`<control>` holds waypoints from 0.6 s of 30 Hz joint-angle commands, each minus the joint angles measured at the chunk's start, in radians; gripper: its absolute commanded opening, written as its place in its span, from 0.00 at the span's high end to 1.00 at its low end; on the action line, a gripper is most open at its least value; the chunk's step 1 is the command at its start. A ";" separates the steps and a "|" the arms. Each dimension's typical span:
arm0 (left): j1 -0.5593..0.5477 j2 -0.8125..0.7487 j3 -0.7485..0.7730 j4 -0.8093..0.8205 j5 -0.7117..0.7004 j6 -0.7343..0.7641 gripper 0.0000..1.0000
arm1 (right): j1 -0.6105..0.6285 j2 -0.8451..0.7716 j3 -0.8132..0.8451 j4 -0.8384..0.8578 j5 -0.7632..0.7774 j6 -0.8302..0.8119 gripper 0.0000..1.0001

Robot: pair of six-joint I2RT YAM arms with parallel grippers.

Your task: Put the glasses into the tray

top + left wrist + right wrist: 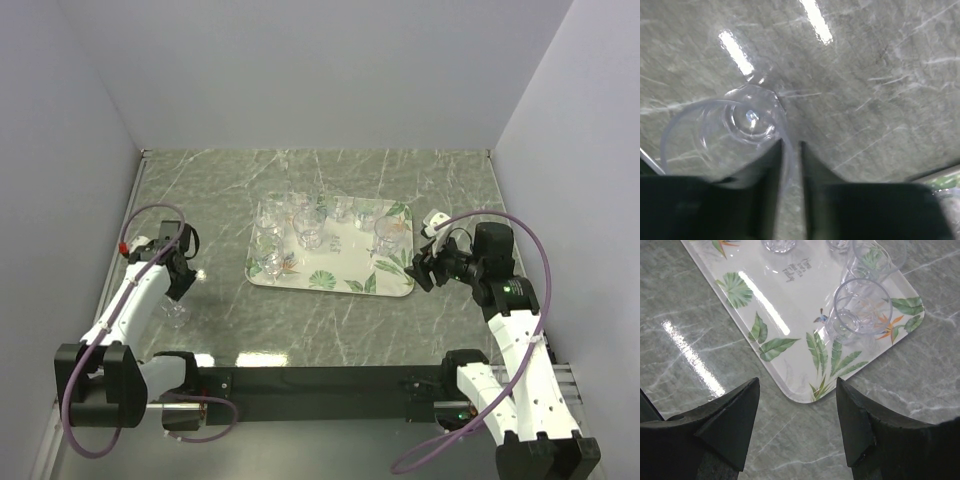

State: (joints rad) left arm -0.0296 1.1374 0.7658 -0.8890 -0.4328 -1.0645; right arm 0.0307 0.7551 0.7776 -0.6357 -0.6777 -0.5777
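Observation:
One clear glass [175, 312] stands on the marble table at the left, apart from the tray. My left gripper [178, 290] is down over it. In the left wrist view the glass [740, 125] is seen from above, and its thin wall runs through the narrow gap of my left gripper [790, 142], whose jaws are closed against it. The leaf-printed tray [300, 285] lies mid-table with several glasses [305, 225] standing in it. My right gripper [418, 272] hovers open and empty off the tray's near right corner [790, 305], where another glass [862, 307] stands.
White walls enclose the table on the left, back and right. A black rail [320, 380] with the arm bases runs along the near edge. Bare marble lies between the tray and the left glass.

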 commanded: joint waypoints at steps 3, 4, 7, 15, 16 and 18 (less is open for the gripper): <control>0.020 -0.019 0.006 0.042 0.048 0.040 0.88 | -0.014 -0.023 -0.008 0.013 -0.026 -0.005 0.30; 0.022 -0.036 0.006 0.042 0.049 0.046 0.91 | -0.017 -0.025 -0.009 0.013 -0.028 -0.007 0.30; 0.023 -0.085 0.027 0.048 0.078 0.092 0.98 | -0.020 -0.030 -0.009 0.014 -0.029 -0.007 0.30; 0.022 -0.248 0.082 0.214 0.396 0.426 1.00 | -0.022 -0.031 -0.009 0.016 -0.034 -0.007 0.30; 0.022 -0.273 0.084 0.240 0.511 0.457 1.00 | -0.022 -0.031 -0.009 0.018 -0.034 -0.005 0.30; 0.022 -0.295 0.084 0.322 0.664 0.546 1.00 | -0.023 -0.033 -0.011 0.019 -0.034 -0.005 0.30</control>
State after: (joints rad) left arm -0.0078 0.8764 0.8066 -0.7212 -0.0269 -0.6922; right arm 0.0185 0.7403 0.7776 -0.6357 -0.6975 -0.5777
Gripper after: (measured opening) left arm 0.099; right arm 0.694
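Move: Just behind the left hand's half-open fingers stands the last glass, its middle about 3 cm back, 2 cm left and 4 cm below, with its rim between the pads. The tray's middle lies roughly 35 cm to the right, 12 cm ahead and 8 cm lower; the nearest glass on it is some 21 cm right, 8 cm ahead and 3 cm lower. From the right hand, the glass to be gripped is about 55 cm left, 6 cm back and 16 cm lower. Closing on the near part of the glass's rim, the left fingers pinch its wall while the hand stays in place. Keeping that grip, the hand then lifts about 8 cm, swinging some 6 cm right and a little forward towards the tray with gathering speed, while the wrist turns about 30 degrees clockwise and tips the fingers outward. ##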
